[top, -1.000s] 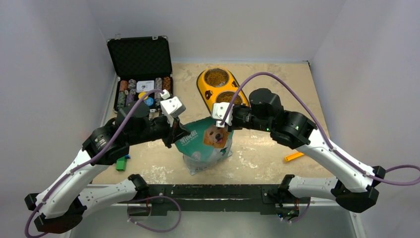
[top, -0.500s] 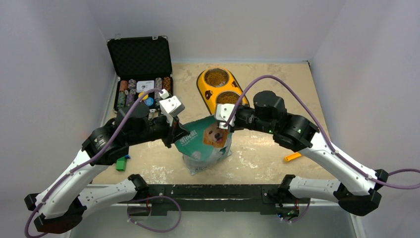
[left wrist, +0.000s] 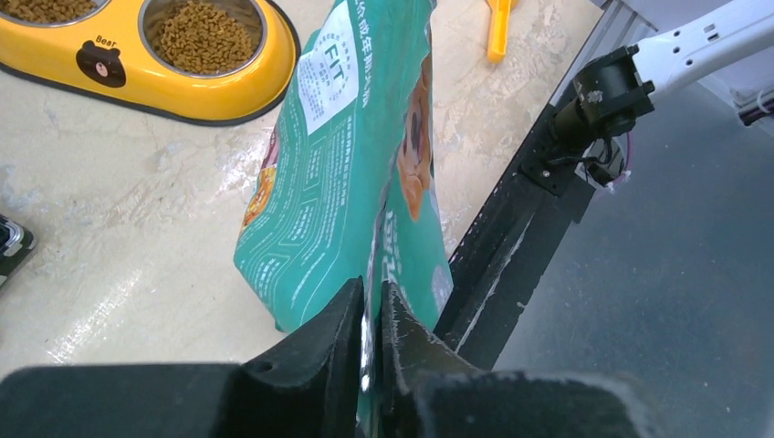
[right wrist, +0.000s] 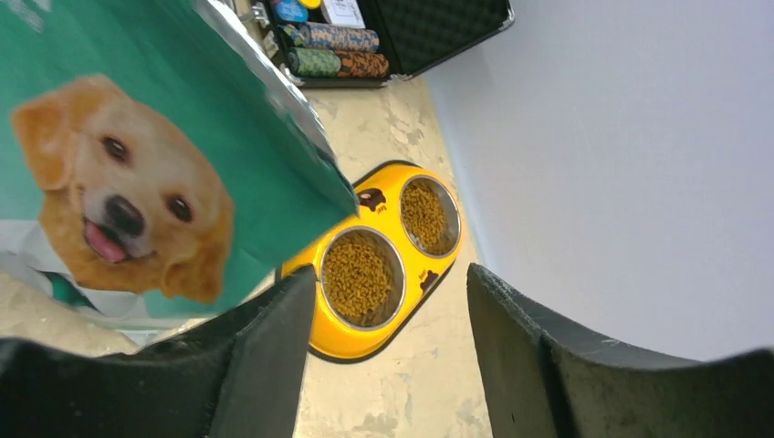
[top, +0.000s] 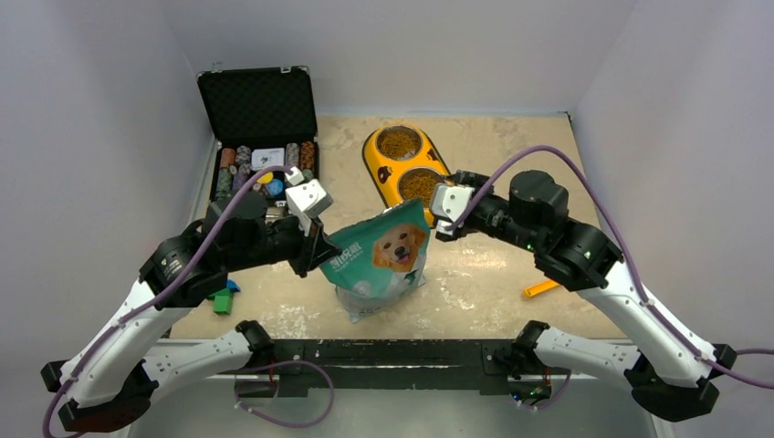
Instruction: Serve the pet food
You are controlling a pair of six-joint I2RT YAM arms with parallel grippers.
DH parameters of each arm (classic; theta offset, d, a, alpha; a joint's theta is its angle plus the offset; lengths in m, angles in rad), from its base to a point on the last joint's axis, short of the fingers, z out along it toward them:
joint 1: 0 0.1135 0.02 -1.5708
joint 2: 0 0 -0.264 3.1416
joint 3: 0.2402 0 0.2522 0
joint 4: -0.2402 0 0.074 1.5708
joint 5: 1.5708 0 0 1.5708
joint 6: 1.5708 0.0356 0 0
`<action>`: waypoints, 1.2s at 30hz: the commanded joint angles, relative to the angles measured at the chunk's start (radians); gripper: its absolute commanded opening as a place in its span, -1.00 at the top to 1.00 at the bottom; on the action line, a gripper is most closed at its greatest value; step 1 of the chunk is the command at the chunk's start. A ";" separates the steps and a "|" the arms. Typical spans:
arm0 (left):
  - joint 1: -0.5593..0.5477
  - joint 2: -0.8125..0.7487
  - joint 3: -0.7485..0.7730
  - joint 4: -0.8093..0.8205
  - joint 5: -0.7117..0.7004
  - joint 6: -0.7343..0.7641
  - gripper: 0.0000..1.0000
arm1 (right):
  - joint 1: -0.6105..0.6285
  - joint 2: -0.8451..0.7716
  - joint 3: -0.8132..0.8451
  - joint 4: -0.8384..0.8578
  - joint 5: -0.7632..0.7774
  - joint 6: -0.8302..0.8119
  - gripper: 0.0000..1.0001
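The teal pouch (top: 379, 260) with the golden dog's face stands upright on the table near the front edge. My left gripper (top: 315, 251) is shut on its left side seam; in the left wrist view the thin edge of the pouch (left wrist: 347, 182) sits pinched between the fingers (left wrist: 339, 333). Just right of the pouch's top corner, my right gripper (top: 440, 214) is open, holding nothing and not touching it. The pet food (top: 420, 185) fills both steel bowls of the yellow double feeder (top: 381, 173). The pet food (right wrist: 358, 278) also shows past the open right gripper (right wrist: 391, 274).
An open black case (top: 260, 137) of poker chips stands at the back left. A green block (top: 224, 301) lies by the left arm, an orange tool (top: 541, 288) at the front right. The black front rail (left wrist: 520, 237) runs close in front of the pouch.
My right gripper has opened, let go of the pouch's top and drawn back to the right. The pouch's top edge now stands free. The left gripper keeps its pinch, shifted slightly left.
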 commanded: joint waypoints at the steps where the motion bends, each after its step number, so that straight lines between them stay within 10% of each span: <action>1: 0.005 -0.024 0.084 -0.013 0.009 -0.024 0.51 | 0.002 -0.031 0.015 -0.028 -0.096 -0.031 -0.31; 6: 0.005 -0.007 0.111 0.013 0.029 -0.053 0.05 | 0.002 -0.089 0.008 0.003 -0.186 0.030 -0.37; 14: 0.005 0.075 0.282 0.066 0.029 -0.170 -0.08 | 0.002 -0.115 0.026 0.102 -0.228 0.270 -0.53; 21: 0.005 0.081 0.503 0.159 -0.312 -0.242 -0.48 | 0.002 -0.135 0.123 0.193 0.513 0.668 -0.67; 28: 0.005 0.005 0.543 0.372 -0.458 -0.096 -0.59 | 0.002 -0.113 0.285 0.245 0.829 0.646 -0.78; 36: 0.005 -0.015 0.613 0.358 -0.535 0.038 -0.63 | 0.002 -0.161 0.302 0.336 0.851 0.518 -0.87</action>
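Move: The left hand still has the upper left edge of the bag between its fingers; the pet food bag's middle is roughly 9 cm to its right, 2 cm farther out and 15 cm below. The double bowl lies about 29 cm ahead and 16 cm right of that hand, the green blocks some 30 cm left and level with it, all on the table. From the free right hand the bag's middle is about 12 cm left, 8 cm back and 20 cm down. The left fingers open wide and let go of the bag's upper edge, and that hand climbs away from the bag by about 30 cm, swinging left in the later half while its wrist tips up from down-and-right to pointing forward, right and upward. The right hand, already clear of the bag and open, first eases back about 5 cm, then rises and sweeps right, away from the bag and towards the scoop's side, spreading its fingers further and turning clockwise to point forward and slightly up. ##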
